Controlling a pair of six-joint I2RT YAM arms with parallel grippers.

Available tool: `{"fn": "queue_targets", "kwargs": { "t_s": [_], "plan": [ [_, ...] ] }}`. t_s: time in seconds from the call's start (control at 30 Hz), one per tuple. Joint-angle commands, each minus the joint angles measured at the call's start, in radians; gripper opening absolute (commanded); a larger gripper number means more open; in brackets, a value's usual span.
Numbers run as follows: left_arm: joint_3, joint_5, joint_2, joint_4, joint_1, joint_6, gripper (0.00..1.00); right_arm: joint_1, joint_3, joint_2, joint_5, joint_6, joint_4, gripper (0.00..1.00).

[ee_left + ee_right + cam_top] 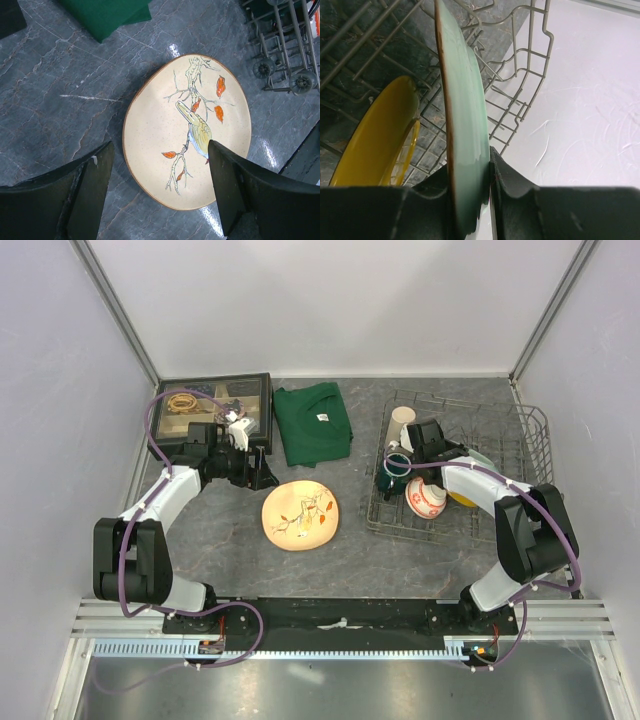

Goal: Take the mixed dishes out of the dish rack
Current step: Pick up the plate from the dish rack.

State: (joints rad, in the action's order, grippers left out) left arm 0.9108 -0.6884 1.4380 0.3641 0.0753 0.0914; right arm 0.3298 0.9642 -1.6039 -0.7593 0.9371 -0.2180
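The grey wire dish rack (530,430) stands at the right and holds a beige tumbler (402,418), a dark green mug (393,476), a red-and-white bowl (427,500) and a small yellow plate (462,497). A pale green plate (465,100) stands on edge in the rack beside the yellow plate (375,145). My right gripper (470,165) is shut on its rim, one finger pressed against each face. A cream plate (187,130) painted with a bird lies flat on the table. By its back-left edge, my left gripper (160,146) hovers open and holds nothing.
A folded green cloth (312,423) lies at the back centre, with a black compartmented tray (215,400) to its left. The rack's raised wire side (520,85) rises just beyond the green plate, close to the right wall.
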Motion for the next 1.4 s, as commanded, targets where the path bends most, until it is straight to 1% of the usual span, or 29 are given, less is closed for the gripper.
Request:
{"fn": "queue_targets", "kwargs": {
  "t_s": [0.0,0.17,0.2,0.3,0.47,0.67,0.77,0.83,0.97,1.13,1.17,1.2,1.23,1.27,1.3,1.33,1.37],
  "plan": [
    [0.011,0.0,-0.018,-0.025,0.001,0.007,0.82,-0.008,0.019,0.024,-0.074,0.037,0.012,0.14],
    [0.011,-0.002,-0.016,-0.025,0.001,0.005,0.82,-0.008,0.018,0.036,-0.1,0.101,0.04,0.08],
    [0.011,-0.002,-0.014,-0.025,0.003,0.005,0.82,-0.008,0.018,0.041,-0.103,0.126,0.045,0.05],
    [0.011,-0.002,-0.014,-0.024,0.001,0.004,0.82,-0.008,0.016,0.047,-0.121,0.167,0.068,0.0],
    [0.011,-0.002,-0.018,-0.024,0.001,0.004,0.82,-0.008,-0.002,0.059,-0.149,0.281,0.12,0.0],
    [0.011,-0.002,-0.016,-0.025,0.001,0.004,0.82,-0.006,0.002,0.081,-0.161,0.357,0.138,0.0],
    [0.011,0.0,-0.016,-0.024,0.001,0.004,0.82,-0.008,0.016,0.094,-0.16,0.367,0.131,0.0],
    [0.011,0.0,-0.016,-0.025,0.001,0.002,0.82,-0.005,0.042,0.104,-0.15,0.353,0.106,0.0],
    [0.014,0.0,-0.017,-0.027,0.001,0.002,0.82,0.002,0.108,0.134,-0.115,0.284,-0.022,0.0],
    [0.02,-0.005,-0.031,-0.025,0.001,0.013,0.82,0.006,0.191,0.179,-0.088,0.209,-0.115,0.0],
    [0.023,-0.008,-0.034,-0.025,0.001,0.022,0.82,0.008,0.212,0.189,-0.066,0.184,-0.168,0.0],
    [0.025,-0.025,-0.039,-0.027,0.001,0.027,0.82,0.008,0.262,0.196,-0.051,0.163,-0.197,0.0],
    [0.028,-0.037,-0.048,-0.025,0.001,0.034,0.82,0.008,0.292,0.2,-0.029,0.111,-0.263,0.0],
    [0.036,-0.054,-0.054,-0.025,0.001,0.051,0.82,0.008,0.321,0.209,0.016,0.088,-0.296,0.0],
    [0.04,-0.087,-0.056,-0.025,0.001,0.059,0.82,0.008,0.381,0.213,0.044,0.063,-0.328,0.0],
    [0.046,-0.108,-0.063,-0.025,0.001,0.068,0.82,0.008,0.411,0.214,0.069,0.037,-0.39,0.0],
    [0.06,-0.124,-0.073,-0.024,0.001,0.082,0.82,0.008,0.442,0.217,0.092,-0.006,-0.418,0.0]
  ]
}}
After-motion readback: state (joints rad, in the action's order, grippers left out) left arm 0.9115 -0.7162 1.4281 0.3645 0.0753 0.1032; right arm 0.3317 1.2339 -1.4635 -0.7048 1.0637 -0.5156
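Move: Already between the right fingers at its rim, the pale green plate has its middle some 5 cm right, 2 cm ahead and 4 cm below the hand. From that hand the yellow plate stands about 7 cm back, 2 cm left and 5 cm below; the red-patterned bowl about 11 cm back, 9 cm left and 7 cm down; the dark mug about 6 cm back, 16 cm left and 8 cm down. The left hand has the green plate roughly 52 cm to its right, 8 cm ahead and 3 cm below. Keeping its pinch on the green plate and tightening it, the right hand first hardly travels while it rolls its left side down by some 10 degrees and turns slightly counter-clockwise. Then it draws the plate up out of the rack, away from the yellow plate, rising faster and faster to about 11 cm, with the roll almost undone. ##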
